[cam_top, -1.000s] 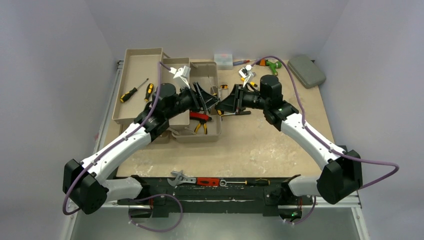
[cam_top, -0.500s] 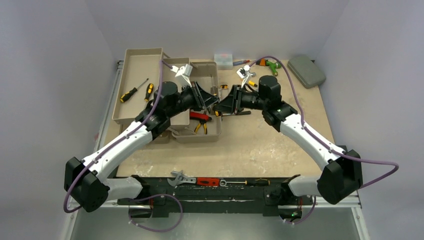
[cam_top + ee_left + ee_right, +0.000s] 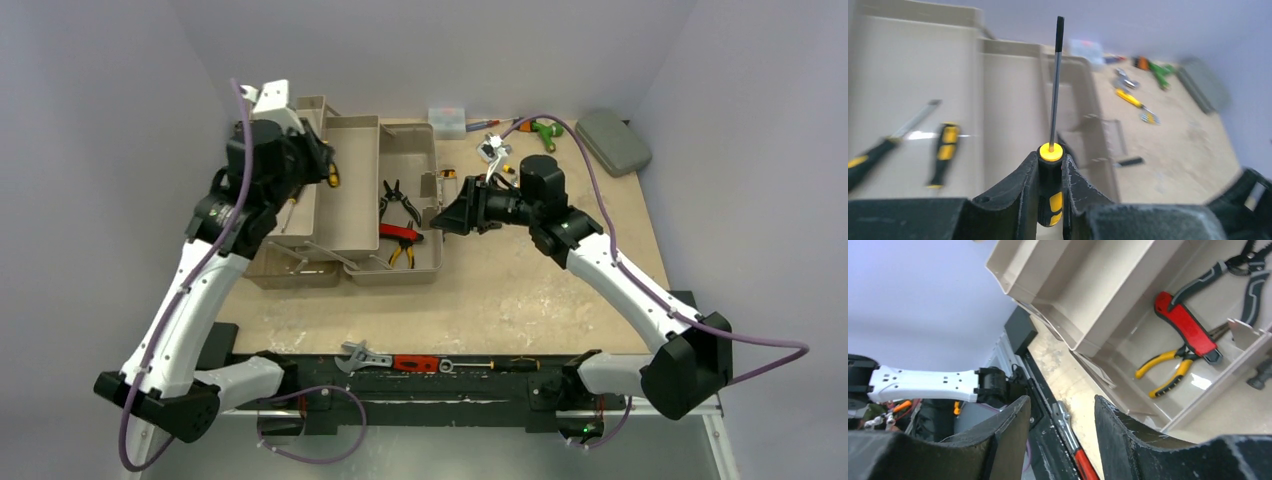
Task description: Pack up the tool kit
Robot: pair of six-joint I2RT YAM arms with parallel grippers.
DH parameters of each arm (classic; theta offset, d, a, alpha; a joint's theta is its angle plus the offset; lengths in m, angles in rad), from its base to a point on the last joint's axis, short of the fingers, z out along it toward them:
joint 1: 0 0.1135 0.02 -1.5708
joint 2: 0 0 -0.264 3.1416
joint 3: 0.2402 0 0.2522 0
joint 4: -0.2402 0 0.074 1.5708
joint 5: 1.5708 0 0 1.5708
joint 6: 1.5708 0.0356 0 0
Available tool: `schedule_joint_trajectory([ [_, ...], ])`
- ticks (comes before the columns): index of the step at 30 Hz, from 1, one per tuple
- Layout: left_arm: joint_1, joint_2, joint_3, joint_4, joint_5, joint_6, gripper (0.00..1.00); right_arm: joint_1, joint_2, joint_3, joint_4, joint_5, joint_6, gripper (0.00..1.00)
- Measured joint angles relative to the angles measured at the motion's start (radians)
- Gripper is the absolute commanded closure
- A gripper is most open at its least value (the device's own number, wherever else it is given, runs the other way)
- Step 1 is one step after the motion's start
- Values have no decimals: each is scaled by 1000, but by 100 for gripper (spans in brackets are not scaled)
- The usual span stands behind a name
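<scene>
The tan toolbox (image 3: 352, 195) stands open at the back left with its trays folded out. My left gripper (image 3: 325, 168) hangs above the left tray and is shut on a yellow-and-black screwdriver (image 3: 1050, 175), whose shaft points away from the wrist. Two more screwdrivers (image 3: 945, 150) lie in the tray (image 3: 1013, 100) below. My right gripper (image 3: 445, 218) stands open and empty at the box's right edge. In the main compartment (image 3: 1108, 285) lie black pliers (image 3: 400, 200), a red-handled tool (image 3: 1188, 327) and yellow pliers (image 3: 1168, 367).
A small clear box (image 3: 447, 118), a green-and-orange tool (image 3: 540, 128) and a flat grey case (image 3: 612, 140) sit along the back. A yellow-handled tool (image 3: 497, 165) lies behind the right wrist. A wrench (image 3: 365, 355) and a red-handled tool (image 3: 415, 363) rest on the near rail.
The two grippers met over the box; the left shut on the screwdriver and swung it left over the tray. The right gripper opened and stayed near the box's right edge.
</scene>
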Motion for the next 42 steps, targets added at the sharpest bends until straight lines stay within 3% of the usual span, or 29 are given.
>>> schedule_joint_trajectory([
  [8,82,-63,56,-216,-386,199,100,0,0,3,-105,102,-47,47],
  [16,88,170,116,-385,-597,261,100,0,0,10,-172,199,-68,44],
  [21,97,310,145,-478,-608,257,86,0,0,24,-249,333,-90,40],
  [23,106,340,162,-503,-595,249,57,0,0,27,-285,424,-93,37],
  [25,116,360,181,-527,-575,242,34,-1,0,29,-318,505,-87,12],
  [26,121,368,195,-541,-562,229,31,-2,0,31,-342,566,-78,5],
  [28,124,373,219,-563,-541,208,29,-6,2,38,-378,652,-58,1],
  [34,126,330,232,-570,-439,174,15,-43,32,74,-454,859,30,3],
  [38,121,225,175,-539,-335,161,1,-94,146,172,-556,958,138,4],
  [42,119,93,126,-507,-209,163,0,-139,283,271,-651,995,188,6],
])
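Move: The left hand, holding a screwdriver, is bound for the left side of the tool box's left tray, about 15 cm to its left, 1 cm ahead and 13 cm below. Lying there already are the first screwdriver, its handle some 16 cm left and 4 cm ahead, and the short screwdriver, about 6 cm left and 8 cm ahead. From the empty right hand the hammer lies roughly 12 cm ahead, 10 cm right and 26 cm below, the utility knife about 22 cm ahead and 3 cm right. Swinging about 15 cm left, then sinking some 11 cm as it rolls its left side up and tips nose-down, the left hand takes the screwdriver into the left tray, opens wide and backs off right, up and back. The right hand slides right, down and forward towards the hammer, turning clockwise about 60 degrees and opening fully. ##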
